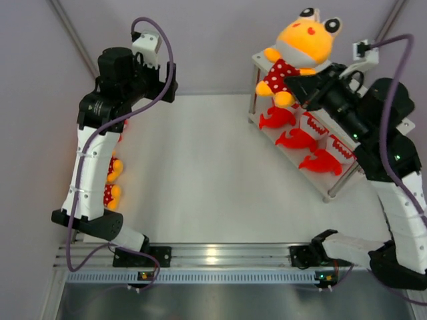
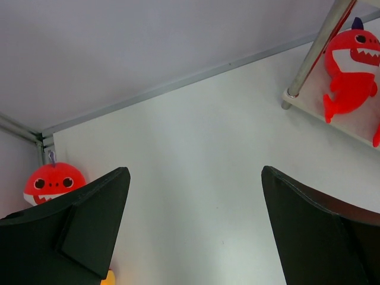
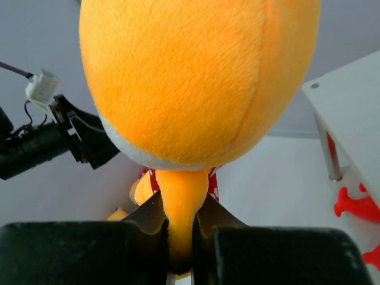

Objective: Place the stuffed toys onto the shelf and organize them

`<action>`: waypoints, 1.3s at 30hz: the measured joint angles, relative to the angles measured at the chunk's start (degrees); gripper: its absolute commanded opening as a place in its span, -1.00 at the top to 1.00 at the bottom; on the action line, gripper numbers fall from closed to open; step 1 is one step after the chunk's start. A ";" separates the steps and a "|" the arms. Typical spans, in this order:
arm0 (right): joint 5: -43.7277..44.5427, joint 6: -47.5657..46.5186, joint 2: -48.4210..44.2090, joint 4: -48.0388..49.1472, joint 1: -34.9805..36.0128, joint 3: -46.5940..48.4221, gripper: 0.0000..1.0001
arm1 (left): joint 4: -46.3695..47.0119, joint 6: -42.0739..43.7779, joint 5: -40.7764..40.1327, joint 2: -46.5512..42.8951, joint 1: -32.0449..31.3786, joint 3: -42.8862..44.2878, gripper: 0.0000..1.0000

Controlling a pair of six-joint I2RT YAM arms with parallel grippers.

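My right gripper (image 1: 298, 90) (image 3: 181, 208) is shut on a thin limb of a yellow-orange stuffed toy (image 1: 303, 47) (image 3: 196, 77) with red white-dotted shorts. It holds the toy over the left end of the shelf's top board. The pale two-tier shelf (image 1: 293, 160) (image 3: 350, 119) stands at the back right. Three red sharks (image 1: 297, 140) lie in a row on its lower board. My left gripper (image 2: 193, 172) is open at the back left, with only bare table between its fingers. A red shark (image 2: 53, 183) sits on the table to its left.
Two more yellow-orange toys (image 1: 112, 183) lie by the left wall, partly under my left arm. In the left wrist view, a grey shelf leg (image 2: 314, 53) and a shelved red shark (image 2: 350, 65) show at the upper right. Walls close the table at back and sides.
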 measured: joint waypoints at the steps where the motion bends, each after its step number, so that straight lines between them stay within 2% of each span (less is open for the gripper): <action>1: -0.17 -0.02 -1.33 -0.42 -1.42 0.72 1.00 | 0.00 0.00 -0.07 0.02 0.00 -0.35 -0.96; 6: -1.51 -0.04 -5.79 -3.56 -9.22 2.54 1.00 | 0.00 0.15 -0.17 -0.02 0.00 -1.77 -0.96; 10: -6.69 -0.09 -5.64 -7.74 -17.27 3.72 1.00 | 0.02 0.55 -0.17 -0.26 0.00 -4.61 -0.96; 13: -14.12 0.02 -5.16 -10.32 -26.43 2.21 1.00 | -0.07 0.76 0.07 -0.28 0.00 -6.43 -0.96; 17: -25.33 1.81 -5.86 -11.54 -43.82 -6.78 1.00 | -0.09 1.09 1.07 -0.55 0.00 -8.57 -0.96; 19: -27.63 2.58 -4.81 -12.09 -47.32 -9.84 1.00 | -0.13 1.40 1.62 -0.70 0.00 -9.29 -0.96; 24: -34.91 4.76 -2.49 -12.48 -51.28 -13.11 1.00 | -0.17 1.84 1.86 -1.49 0.00 -10.14 -0.96; 31: -39.30 8.87 -1.25 -7.93 -54.34 -13.46 1.00 | -0.22 1.95 2.12 -2.19 0.00 -10.45 -0.96; 34: -37.73 11.15 3.91 -5.77 -51.91 -10.36 1.00 | -0.22 1.90 2.47 -2.19 0.00 -10.45 -0.96; 39: -34.21 16.63 15.56 1.01 -42.25 -4.11 1.00 | -0.24 1.70 2.91 -2.19 0.00 -10.45 -0.96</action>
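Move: The right hand already grips the yellow toy by its arm, and the middle of the shelf's top board, where it is bound, lies about 12 cm ahead, 17 cm right and 20 cm below. Some 50 cm beneath the hand, three red sharks sit on the lower board: the far one 20 cm ahead and 6 cm right, the middle one 13 ahead and 13 right, the near one 5 ahead and 22 right. From the empty left hand, that top-board middle is roughly 45 cm right, 2 cm ahead and 13 cm lower. Keeping its pinch on the yellow toy's arm, the right hand swings about 18 cm right, rising slightly before sinking to some 11 cm below its starting height, then pushes forward about 10 cm with a small return left, bringing the toy in over the shelf's top board as the wrist tips some 25 degrees nose-down and rolls its left side up. The left hand, empty and wide open, sinks about 6 cm over the table far to the left and then stays there, tipping slightly down. ##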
